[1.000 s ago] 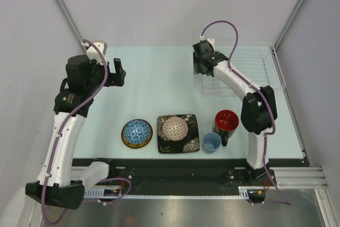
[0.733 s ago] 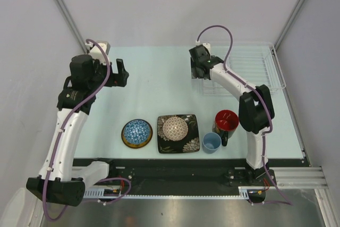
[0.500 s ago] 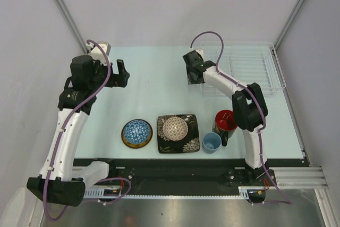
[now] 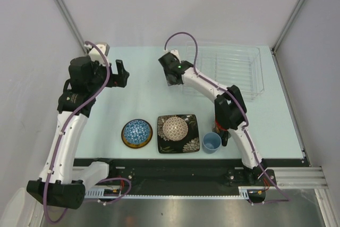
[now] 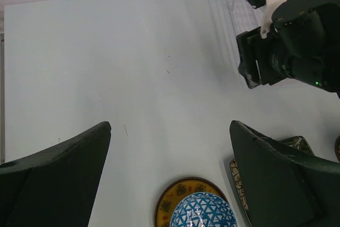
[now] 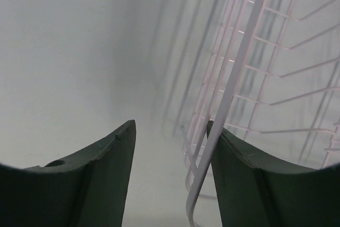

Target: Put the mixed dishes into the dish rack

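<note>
The dish rack (image 4: pixel 249 73) is a clear tray with white wires at the back right. My right gripper (image 4: pixel 172 75) hooks its left end with one finger. In the right wrist view the wire rim (image 6: pixel 234 94) runs between the jaws of the right gripper (image 6: pixel 172 126), against the right finger. My left gripper (image 4: pixel 121 73) hangs open and empty over the table's left side. Near the front, the blue mosaic bowl (image 4: pixel 137 130) sits on the yellow saucer (image 4: pixel 125 140). The beige bowl (image 4: pixel 175 127) sits on the black square plate (image 4: pixel 183 144). The light-blue cup (image 4: pixel 211 142) stands next to the mug (image 4: pixel 217 126), which is mostly hidden by my right arm.
My right arm stretches from its base across the front right, over the mug, to the rack. The left wrist view shows the blue bowl (image 5: pixel 204 211), the saucer (image 5: pixel 178 195) and the right wrist (image 5: pixel 287 41). Grey walls enclose the table on three sides.
My right gripper has moved left across the back of the table and the dish rack has slid left with it. The right elbow swung over the mug. The left arm stayed put.
</note>
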You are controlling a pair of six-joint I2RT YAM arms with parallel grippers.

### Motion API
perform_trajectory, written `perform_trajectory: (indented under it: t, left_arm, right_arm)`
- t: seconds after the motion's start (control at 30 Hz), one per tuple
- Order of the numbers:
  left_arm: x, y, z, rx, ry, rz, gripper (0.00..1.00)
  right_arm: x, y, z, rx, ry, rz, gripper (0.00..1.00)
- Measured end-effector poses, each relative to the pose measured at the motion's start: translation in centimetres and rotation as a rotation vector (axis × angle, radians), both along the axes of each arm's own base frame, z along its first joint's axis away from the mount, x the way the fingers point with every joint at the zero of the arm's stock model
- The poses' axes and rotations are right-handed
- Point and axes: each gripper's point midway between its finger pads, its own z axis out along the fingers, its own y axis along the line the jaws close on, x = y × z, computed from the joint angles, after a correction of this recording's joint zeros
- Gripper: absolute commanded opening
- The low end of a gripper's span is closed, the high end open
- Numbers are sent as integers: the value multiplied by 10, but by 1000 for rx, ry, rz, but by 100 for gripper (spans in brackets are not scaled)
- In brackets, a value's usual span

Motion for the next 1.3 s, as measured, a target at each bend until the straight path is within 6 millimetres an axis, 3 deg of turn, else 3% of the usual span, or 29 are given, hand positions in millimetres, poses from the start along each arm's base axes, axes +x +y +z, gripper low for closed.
perform_trajectory:
  t: [0.17, 0.33, 0.43, 0.5, 0.57, 0.63, 0.8, 0.87, 1.0, 1.17, 1.23, 1.27, 1.3]
  left_arm:
    - [-7, 5, -9, 8, -8, 12, 100]
    - [-10, 18, -24, 10, 10, 50, 100]
    - [-8, 26, -31, 9, 22, 73, 100]
    - [-7, 31, -33, 8, 24, 87, 100]
    - [-4, 32, -32, 7, 15, 91, 100]
    - [-2, 32, -32, 5, 6, 87, 100]
    - [2, 30, -40, 2, 19, 79, 100]
    - [7, 32, -46, 1, 30, 83, 99]
    - [22, 37, -57, -4, 51, 96, 95]
    - [55, 22, -91, -60, 133, 50, 95]
    - [69, 7, -106, -68, 173, 20, 96]
    - [75, -3, -111, -69, 187, -4, 96]
    - [80, -18, -115, -67, 198, -38, 96]
  right_arm:
    - [-3, 56, 8, 53, -26, 77, 61]
    - [-26, 101, 13, 78, -38, 163, 61]
    - [-47, 122, 14, 81, -37, 213, 68]
    - [-62, 137, 14, 80, -36, 252, 78]
    - [-73, 148, 15, 83, -35, 285, 87]
    - [-81, 157, 16, 84, -38, 317, 89]
    - [-84, 161, 29, 101, -48, 345, 100]
    - [-81, 152, 42, 112, -58, 335, 100]
    - [-69, 110, 98, 166, -105, 287, 100]
    - [-15, -17, 209, 297, -301, 42, 100]
    - [-4, -80, 232, 319, -361, -86, 100]
    - [-1, -119, 237, 323, -379, -166, 99]
    - [0, -144, 238, 322, -384, -223, 99]
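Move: The dish rack's left wall already stands between the right fingers near its near corner; the rack's middle is some 19 cm right of that hand, 5 cm ahead and 4 cm lower. From the right hand, the blue bowl is about 22 cm back and 14 left, the square plate 23 back and 2 right. From the left hand, the rack's middle lies about 16 cm ahead, 39 right and 26 below, the blue bowl 10 back, 4 right. Keep the right finger hooked inside the dish rack's left wall and drag it left, curving back towards the base, the hand travelling about 16 cm and turning 20 degrees counter-clockwise; open wide, lift clear some 20 cm and swing right and forward over the rack. Ease the open left gripper left and down, then send it forward, down and right towards the rack. ##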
